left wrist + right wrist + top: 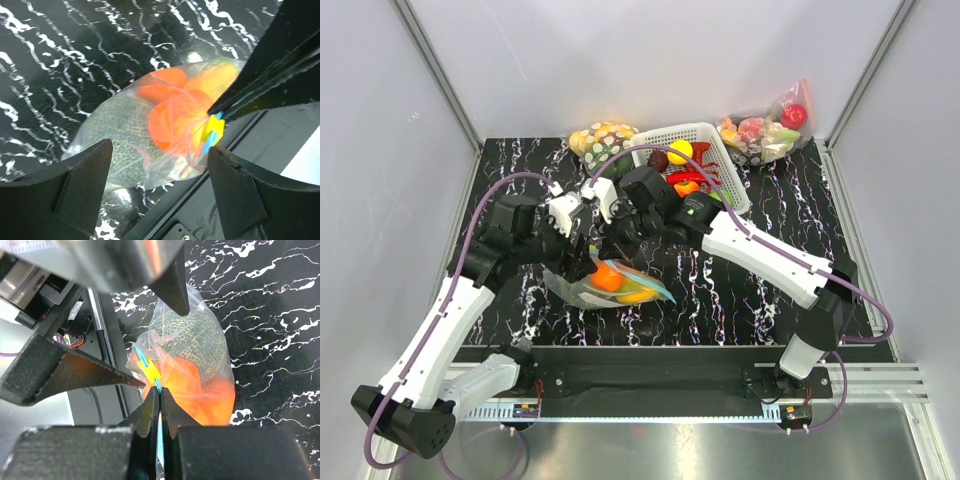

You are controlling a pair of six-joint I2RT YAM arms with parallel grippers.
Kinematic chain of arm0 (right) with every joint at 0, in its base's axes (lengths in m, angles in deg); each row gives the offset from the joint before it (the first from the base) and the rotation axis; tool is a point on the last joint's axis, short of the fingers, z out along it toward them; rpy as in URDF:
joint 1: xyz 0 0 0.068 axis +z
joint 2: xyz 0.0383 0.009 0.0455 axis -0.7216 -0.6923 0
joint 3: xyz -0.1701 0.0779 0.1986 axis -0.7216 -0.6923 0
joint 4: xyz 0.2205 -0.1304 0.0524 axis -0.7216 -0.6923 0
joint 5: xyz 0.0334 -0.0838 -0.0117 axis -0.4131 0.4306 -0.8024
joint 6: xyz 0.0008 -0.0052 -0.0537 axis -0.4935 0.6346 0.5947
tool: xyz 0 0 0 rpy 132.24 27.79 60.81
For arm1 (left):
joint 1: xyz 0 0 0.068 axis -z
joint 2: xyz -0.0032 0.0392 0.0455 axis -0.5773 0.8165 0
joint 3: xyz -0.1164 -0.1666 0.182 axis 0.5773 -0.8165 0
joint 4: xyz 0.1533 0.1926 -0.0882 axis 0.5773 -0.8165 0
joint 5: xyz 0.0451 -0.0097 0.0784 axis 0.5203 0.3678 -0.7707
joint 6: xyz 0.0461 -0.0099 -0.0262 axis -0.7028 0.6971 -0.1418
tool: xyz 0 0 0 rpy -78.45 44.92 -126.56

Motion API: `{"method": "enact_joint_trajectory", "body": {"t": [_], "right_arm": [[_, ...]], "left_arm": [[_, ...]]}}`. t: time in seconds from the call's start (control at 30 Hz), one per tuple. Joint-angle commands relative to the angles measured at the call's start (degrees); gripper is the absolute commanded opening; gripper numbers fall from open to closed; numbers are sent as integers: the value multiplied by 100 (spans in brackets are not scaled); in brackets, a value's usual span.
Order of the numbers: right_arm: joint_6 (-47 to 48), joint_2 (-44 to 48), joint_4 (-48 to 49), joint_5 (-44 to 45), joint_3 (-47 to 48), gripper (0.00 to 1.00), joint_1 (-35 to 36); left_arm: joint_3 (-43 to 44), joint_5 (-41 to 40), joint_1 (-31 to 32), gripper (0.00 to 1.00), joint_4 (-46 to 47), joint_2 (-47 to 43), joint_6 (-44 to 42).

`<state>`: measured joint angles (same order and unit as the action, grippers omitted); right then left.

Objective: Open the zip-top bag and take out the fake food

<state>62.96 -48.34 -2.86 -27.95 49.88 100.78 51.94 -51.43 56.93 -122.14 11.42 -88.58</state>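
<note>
The clear zip-top bag [612, 285] hangs from my right gripper above the table, with the fake food inside. A dark green netted ball [192, 337], orange fruits [210, 395] and a yellow-green piece [220, 75] show through the plastic. My right gripper [160, 390] is shut on the bag's teal zip strip [141, 359], just behind a yellow slider [150, 371]. My left gripper [160, 147] is open. Its jaws stand on either side of the bag's mouth end, and the slider [214, 127] sits close to its right finger [235, 185]. Nothing is pinched between those jaws.
At the back stands a white basket [715, 140] holding red chillies and other pieces. Left of it is a bag of spotted items [600, 140], and at the back right a bag with a red apple [770, 130]. The black front rail [660, 355] runs along the table's front edge.
</note>
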Motion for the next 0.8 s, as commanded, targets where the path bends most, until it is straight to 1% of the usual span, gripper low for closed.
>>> {"method": "enact_joint_trajectory", "body": {"t": [0.0,0.07,0.23,0.3,0.33,0.43,0.47,0.53,0.57,0.67,0.77], "right_arm": [[6,202,-234,24,-136,0,69],[6,202,-217,111,-154,0,61],[-91,229,-94,86,-189,0,70],[-143,264,-76,77,-259,0,70],[-144,299,-41,94,-277,0,61],[-152,343,-58,156,-365,0,52],[-152,352,-58,182,-374,0,52],[-170,396,-41,226,-426,0,43],[-179,404,-32,244,-444,0,26],[-222,475,-6,279,-514,0,8],[-231,492,-32,270,-532,0,-10]], "left_arm": [[312,592,4,80,835,19,152],[339,882,4,80,904,28,213],[102,1163,-5,76,1133,2,372],[32,1208,-5,70,1230,-7,459],[23,1260,-5,63,1265,-25,486],[14,1365,-5,54,1300,-16,504],[-38,1392,-5,48,1300,-16,652],[-91,1436,-5,42,1274,-42,679],[-135,1462,-5,37,1265,-60,697],[-179,1471,-5,33,1230,-121,715],[-215,1489,-5,23,1239,-113,723]]}}
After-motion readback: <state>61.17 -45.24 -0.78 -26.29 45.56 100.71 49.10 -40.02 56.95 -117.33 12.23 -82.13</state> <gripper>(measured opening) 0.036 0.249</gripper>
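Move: The bag's yellow zip slider lies about 4 cm to the right of the open left hand, 1 cm back and roughly level. From the right hand, which already pinches the zip, it is some 2 cm left, 1 cm back and 1 cm below. Inside the bag, the orange food sits about 5 cm right, 4 cm back and 7 cm below the left hand, and the netted melon some 5 cm back, 1 cm left and 8 cm below. Left hand eases about 3 cm right, slightly back, fingers closing most of the way by the slider; right keeps pinching. ##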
